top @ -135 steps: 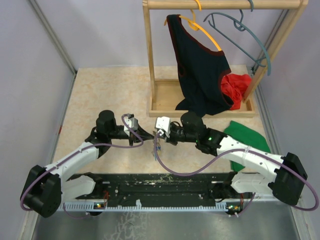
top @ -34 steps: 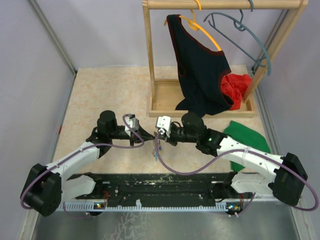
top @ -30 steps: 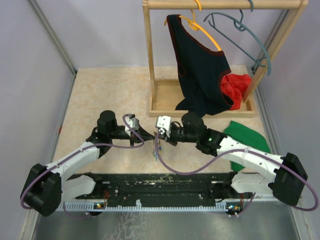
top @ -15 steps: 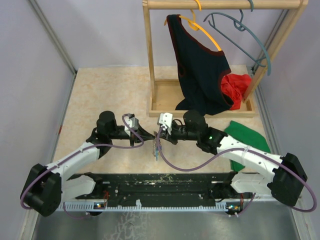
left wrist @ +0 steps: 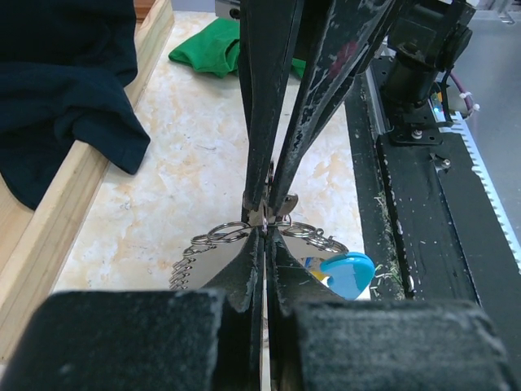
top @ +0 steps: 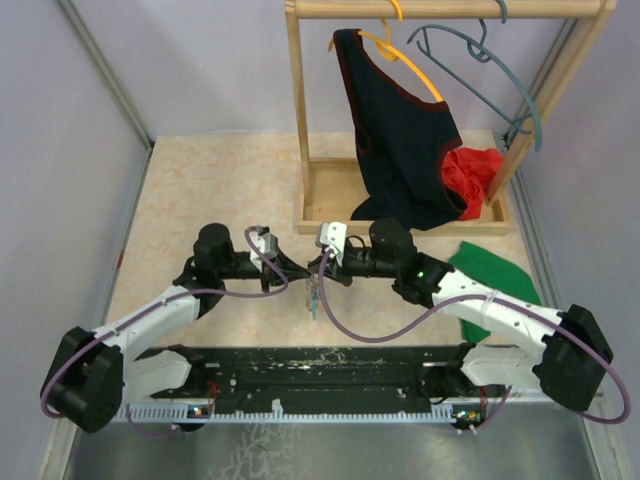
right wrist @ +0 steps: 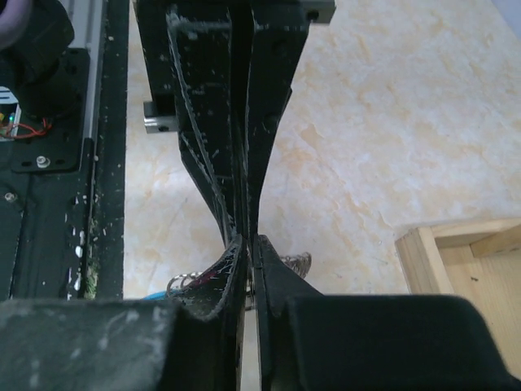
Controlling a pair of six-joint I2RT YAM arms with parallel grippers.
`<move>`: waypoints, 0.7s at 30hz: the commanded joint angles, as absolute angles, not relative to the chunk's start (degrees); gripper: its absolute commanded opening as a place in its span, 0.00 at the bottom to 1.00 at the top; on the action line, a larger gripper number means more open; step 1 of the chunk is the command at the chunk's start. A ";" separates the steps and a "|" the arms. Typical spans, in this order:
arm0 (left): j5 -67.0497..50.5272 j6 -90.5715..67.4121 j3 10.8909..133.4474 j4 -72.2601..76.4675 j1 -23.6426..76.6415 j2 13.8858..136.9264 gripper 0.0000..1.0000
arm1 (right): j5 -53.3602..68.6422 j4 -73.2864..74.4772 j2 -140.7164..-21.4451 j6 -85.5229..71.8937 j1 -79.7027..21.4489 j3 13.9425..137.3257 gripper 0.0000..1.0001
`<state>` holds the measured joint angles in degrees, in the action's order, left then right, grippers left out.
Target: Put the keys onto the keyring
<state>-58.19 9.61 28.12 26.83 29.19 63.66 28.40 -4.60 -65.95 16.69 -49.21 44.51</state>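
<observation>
Both grippers meet tip to tip over the table's middle. My left gripper (top: pixel 303 272) (left wrist: pixel 265 230) is shut, pinching thin wire of the keyring (top: pixel 314 296) at its tips. Silver wire rings (left wrist: pixel 221 235), a coiled section (left wrist: pixel 186 267) and a light-blue heart-shaped piece (left wrist: pixel 348 273) hang just under the tips. My right gripper (top: pixel 318 268) (right wrist: pixel 251 244) comes from the opposite side. Its fingers (left wrist: pixel 259 122) stand only a thin slit apart, closed on the same metal bunch. The coil (right wrist: pixel 296 262) shows behind them. No separate keys can be told apart in the bunch.
A wooden rack (top: pixel 299 120) at the back carries a black garment (top: pixel 400 140) on an orange hanger and an empty grey-blue hanger (top: pixel 500 85). A red cloth (top: pixel 472 172) lies on its base, a green cloth (top: pixel 492 272) beside it. A black rail (top: pixel 320 365) runs along the near edge.
The right gripper has shifted slightly away from the near edge and its jaws have eased a hair. The hanging bunch swung a little. The left gripper has stayed shut.
</observation>
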 commanded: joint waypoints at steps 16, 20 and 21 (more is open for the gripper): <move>-50.82 8.70 27.47 27.63 29.80 61.87 0.01 | 12.55 -1.40 -58.13 6.67 -48.60 44.55 0.22; -46.27 8.93 26.96 25.19 29.80 59.91 0.01 | 8.11 5.34 -55.10 2.01 -48.53 43.07 0.28; -45.83 8.86 26.88 25.03 29.82 59.46 0.01 | 7.78 7.14 -54.82 1.17 -48.56 42.67 0.29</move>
<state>-50.15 7.97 27.05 26.39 29.87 62.04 14.59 0.38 -57.63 7.44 -48.95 43.77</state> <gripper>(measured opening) 0.011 0.266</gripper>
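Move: The right fingers are at the ring of the keyring, less than 1 cm above it, where the left fingertips pinch it. The blue tag hangs about 6 cm back and 6 cm below them. The black-headed key lies on the table roughly 6 cm right of the right hand, 1 cm back and 16 cm down; from the left hand it is about 7 cm right, 1 cm back and 15 cm down. The right hand, its fingers already parting slightly, comes free of the ring, rising about 2 cm, then backs off some 4 cm to its right and a little forward, swinging about 15 degrees clockwise as the fingers open to roughly a quarter. The left hand keeps its pinch on the keyring, holding nearly still before easing some 1.5 cm forward with a small counter-clockwise turn at the end. ##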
